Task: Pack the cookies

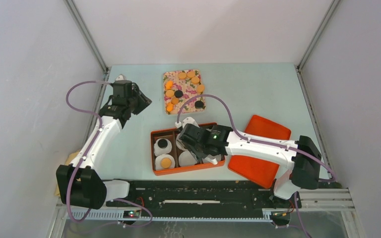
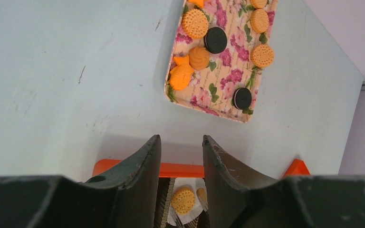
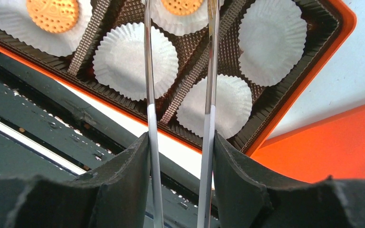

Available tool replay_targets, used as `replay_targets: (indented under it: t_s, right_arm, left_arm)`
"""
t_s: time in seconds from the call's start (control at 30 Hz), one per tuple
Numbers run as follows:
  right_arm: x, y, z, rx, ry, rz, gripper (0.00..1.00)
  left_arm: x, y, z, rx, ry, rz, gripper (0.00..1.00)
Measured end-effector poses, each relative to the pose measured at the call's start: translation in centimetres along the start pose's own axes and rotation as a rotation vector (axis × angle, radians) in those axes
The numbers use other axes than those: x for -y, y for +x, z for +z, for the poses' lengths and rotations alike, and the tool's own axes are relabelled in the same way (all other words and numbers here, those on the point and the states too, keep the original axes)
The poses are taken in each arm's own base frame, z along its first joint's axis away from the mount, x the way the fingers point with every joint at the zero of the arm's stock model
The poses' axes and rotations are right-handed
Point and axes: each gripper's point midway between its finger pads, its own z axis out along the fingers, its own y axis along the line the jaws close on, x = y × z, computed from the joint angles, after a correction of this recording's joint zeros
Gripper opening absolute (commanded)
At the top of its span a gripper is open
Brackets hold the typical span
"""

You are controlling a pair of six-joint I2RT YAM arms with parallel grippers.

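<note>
Several orange-tan and black cookies lie on a floral tray at the back of the table. The orange box holds white paper cups; one has a black cookie, another a tan cookie. My right gripper is shut on metal tongs, whose spread tips straddle a tan cookie lying in a cup. My left gripper hangs open and empty above the table left of the tray, apart from everything.
The box's orange lid lies to the right of the box. Three empty cups sit in the brown insert near the box rim. A black rail runs along the near edge.
</note>
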Motion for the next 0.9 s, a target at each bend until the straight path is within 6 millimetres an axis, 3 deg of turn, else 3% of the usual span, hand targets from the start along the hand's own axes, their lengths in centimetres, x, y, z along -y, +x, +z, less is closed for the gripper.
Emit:
replay_targets:
  t_s: [0.13, 0.27, 0.37, 0.47, 0.57, 0.77, 0.9]
  right_arm:
    - [-0.3, -1.0, -1.1, 0.025, -0.005, -0.005, 0.47]
    - [0.1, -3.5, -3.9, 0.106, -0.01, 0.005, 0.47]
    - [1.1, -5.7, -6.3, 0.191, -0.011, 0.032, 0.48]
    - [2.6, -7.4, -7.3, 0.248, 0.005, 0.068, 0.49]
    - [5.5, -8.8, -6.0, 0.258, 0.062, 0.128, 0.5]
    - [11.1, -9.3, 1.1, 0.159, 0.194, 0.199, 0.51]
    - [12.7, -8.8, 4.9, 0.089, 0.22, 0.207, 0.51]
  left_arm:
    - [0.2, 0.0, 0.0, 0.002, 0.01, 0.009, 0.43]
    - [0.5, 0.0, -0.1, 0.0, 0.024, 0.01, 0.43]
    - [0.7, -0.1, -0.2, 0.002, 0.031, 0.009, 0.43]
    - [0.8, -0.2, -0.3, 0.008, 0.037, 0.009, 0.43]
    - [0.8, -0.2, -0.3, 0.008, 0.037, 0.009, 0.43]
    - [0.8, -0.2, -0.3, 0.009, 0.037, 0.01, 0.43]
    - [0.8, -0.2, -0.3, 0.009, 0.036, 0.014, 0.43]
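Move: The tongs in the right gripper are bound for the near-right black cookie on the floral tray, about 21 cm ahead of this hand, 3 cm left and 13 cm lower. A round yellow cookie sits 7 cm beyond it; the other black cookie is 5 cm farther out and 9 cm to its left. The yellow cookie already in the box's far middle cup is 5 cm ahead and 9 cm left of the hand. From the left hand the target lies some 23 cm right and 2 cm ahead, 18 cm below. Keep the tongs gripped half open and lift the right gripper about 10 cm, bringing their tips up out of the box's far middle cup. Then carry it forward some 16 cm, drifting slightly right, over the box's far rim towards the near-right black cookie, turning the wrist clockwise by 15 degrees and sinking again almost to the starting height, so the tips come close to that cookie. ##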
